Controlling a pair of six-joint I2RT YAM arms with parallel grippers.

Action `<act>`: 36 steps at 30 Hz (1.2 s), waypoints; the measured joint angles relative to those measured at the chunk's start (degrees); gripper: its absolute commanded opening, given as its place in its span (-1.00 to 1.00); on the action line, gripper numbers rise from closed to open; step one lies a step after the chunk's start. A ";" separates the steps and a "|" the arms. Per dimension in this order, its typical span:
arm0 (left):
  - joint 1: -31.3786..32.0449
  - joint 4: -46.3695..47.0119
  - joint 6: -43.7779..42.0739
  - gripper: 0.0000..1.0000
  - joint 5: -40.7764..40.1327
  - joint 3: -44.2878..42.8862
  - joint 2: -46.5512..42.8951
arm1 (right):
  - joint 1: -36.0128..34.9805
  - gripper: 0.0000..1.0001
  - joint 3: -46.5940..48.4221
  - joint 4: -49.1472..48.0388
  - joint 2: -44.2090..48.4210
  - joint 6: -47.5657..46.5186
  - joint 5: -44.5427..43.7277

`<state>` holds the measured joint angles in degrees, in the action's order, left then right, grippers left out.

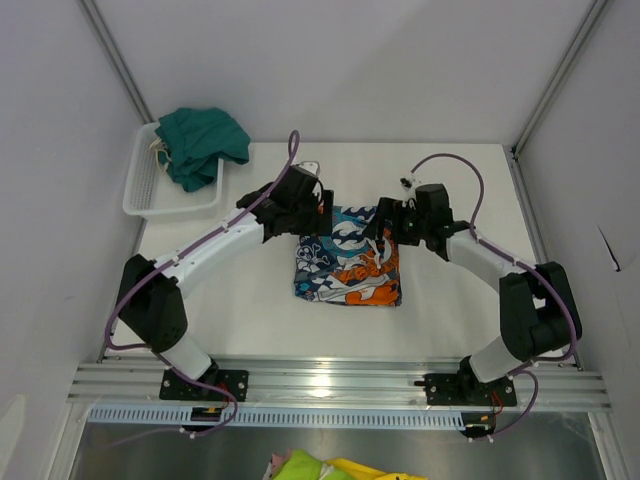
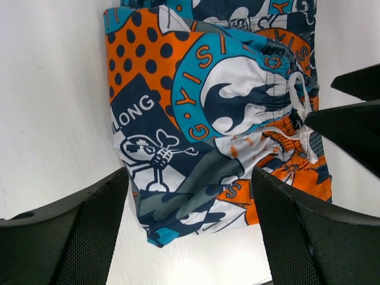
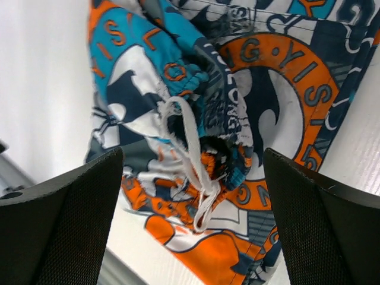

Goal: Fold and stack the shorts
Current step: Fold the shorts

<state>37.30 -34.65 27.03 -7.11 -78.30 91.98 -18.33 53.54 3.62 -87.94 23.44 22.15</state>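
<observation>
The patchwork-print shorts (image 1: 350, 265) lie folded in the middle of the white table; I see them below both wrist cameras (image 2: 208, 107) (image 3: 249, 101). Their white drawstring (image 3: 196, 172) lies loose on the bunched waistband. My left gripper (image 1: 318, 214) hovers over the folded pair's far left corner, open (image 2: 190, 237), nothing between its fingers. My right gripper (image 1: 386, 228) hovers over the far right corner, wide open (image 3: 193, 225), the waistband below it. The plain dark teal-green shorts (image 1: 203, 145) lie crumpled in the basket at the back left.
The white mesh basket (image 1: 150, 195) stands at the table's back left corner. Grey walls close in left, right and behind. The aluminium rail (image 1: 340, 385) with both arm bases runs along the near edge. Yellow-green cloth (image 1: 320, 467) shows below it.
</observation>
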 measured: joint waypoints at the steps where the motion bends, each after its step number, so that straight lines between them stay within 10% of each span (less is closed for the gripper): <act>1: -0.04 0.37 0.00 0.67 0.00 0.00 0.20 | -0.87 0.99 0.59 0.39 -0.70 -0.39 -1.81; 22: -1.20 6.49 -0.07 -0.05 -0.83 0.26 13.86 | -8.20 0.99 5.66 2.38 -10.10 -1.42 -16.13; 36: -1.20 8.72 0.00 -0.30 0.48 -1.22 19.87 | -11.32 -0.02 10.88 6.95 -14.40 2.84 -26.32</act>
<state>36.10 -25.93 27.03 -6.63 -79.53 111.85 -29.65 64.42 10.57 -102.35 26.28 -4.16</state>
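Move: The left hand goes for the dark upper-left panel of the folded shorts, about 4 cm ahead, 2 cm right and 13 cm below it; the shorts' left edge lies some 5 cm left of that spot, and the drawstring about 16 cm to this hand's right and 3 cm ahead. The right hand goes for the waistband by the drawstring, about 2 cm ahead, 1 cm left and 8 cm down, the shorts' right edge some 4 cm to its right. Lower the left gripper about 12 cm and ease it a little forward onto the left panel of the shorts, drawing its wide-open fingers nearly shut to pinch the cloth there. Sink the right gripper some 6 cm, edging forward and left, tip its fingers about 20 degrees steeper and begin closing them around the waistband beside the drawstring. ##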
